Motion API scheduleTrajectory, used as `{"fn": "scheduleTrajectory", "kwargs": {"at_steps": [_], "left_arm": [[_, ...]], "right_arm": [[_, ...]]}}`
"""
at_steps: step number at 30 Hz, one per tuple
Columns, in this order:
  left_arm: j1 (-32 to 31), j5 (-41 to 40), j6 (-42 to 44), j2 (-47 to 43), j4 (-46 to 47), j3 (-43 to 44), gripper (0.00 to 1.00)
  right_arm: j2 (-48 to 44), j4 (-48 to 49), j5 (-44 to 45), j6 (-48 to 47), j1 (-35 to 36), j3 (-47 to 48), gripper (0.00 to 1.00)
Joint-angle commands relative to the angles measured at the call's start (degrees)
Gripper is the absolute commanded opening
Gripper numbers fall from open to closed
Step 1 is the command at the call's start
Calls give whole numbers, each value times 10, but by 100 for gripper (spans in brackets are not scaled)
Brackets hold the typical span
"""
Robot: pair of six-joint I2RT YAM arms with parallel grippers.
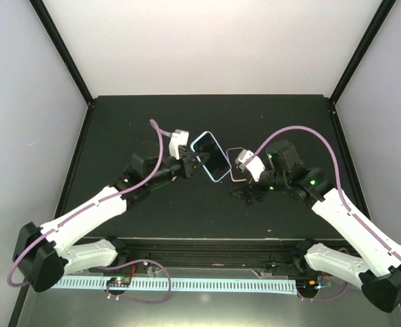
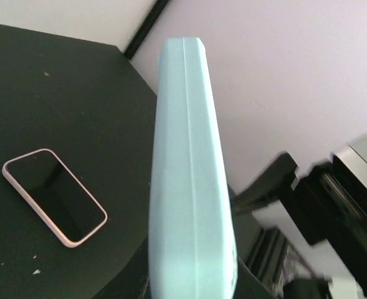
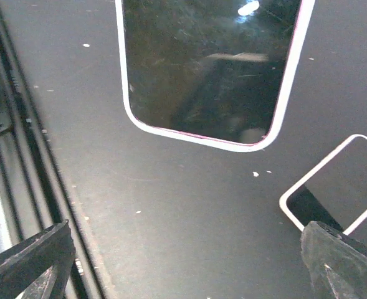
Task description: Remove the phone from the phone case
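My left gripper (image 1: 197, 162) is shut on the light blue phone case (image 1: 210, 155), holding it up off the table. The case stands edge-on in the left wrist view (image 2: 189, 187) and hides the fingers. Its face looks dark from above. The phone (image 1: 235, 178), black screen up with a pinkish-white rim, lies flat on the black table apart from the case (image 2: 53, 196) (image 3: 208, 68). My right gripper (image 3: 183, 268) hangs open just above the table near the phone, with nothing between its fingers (image 3: 27, 261). A second white-rimmed dark corner (image 3: 333, 187) shows by the right fingertip; I cannot tell what it is.
The black table (image 1: 152, 116) ends in a raised black rail along its near edge (image 3: 21, 156). Black frame posts (image 1: 64, 51) and pale walls enclose the back and sides. Small white specks dot the tabletop.
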Motion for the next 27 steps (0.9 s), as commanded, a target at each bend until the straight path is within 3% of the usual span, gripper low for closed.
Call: {"fn": "scheduleTrajectory", "kwargs": {"at_steps": [1,4,9,18,23,27], "left_arm": [[31,248,205,-46,-126,61,2],[31,321,301,-74,-175,49,2],[41,331,367,-138,-130,-30,2],[76,423,333,-134,-52,-55,2],[83,467,301,-121,-19,-58,2],[83,482,289,-114,-3,-59,2]], "right_arm": [[-13,-36,-99,-15,3,21,100],[-17,-40,-147,-41,3,16,99],[32,-101,-243,-174,4,28,91],[79,-133,-323,-279,4,29,69],[89,-101,-334,-275,5,21,59],[97,-99,-352,-275,5,25,45]]}}
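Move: The left gripper holds the cased phone by one long edge, with the phone's middle about 11 cm ahead of the open right gripper, 8 cm to its left and slightly above. From the left gripper, the right gripper's fingers are some 9 cm back, 11 cm right and a little lower. The right pink phone lies on the table about 20 cm below the left gripper, 5 cm ahead and 14 cm right; from the right gripper it is 15 cm ahead and 3 cm right. Keep the left grip shut on the phone and draw it back about 12 cm, swinging the hand clockwise and tipping it some 45 degrees in all, so the free long edge faces the right fingers. Bring the right gripper back some 8 cm and a little left, turning it counter-clockwise up to that edge while its wide-open fingers close about halfway. ##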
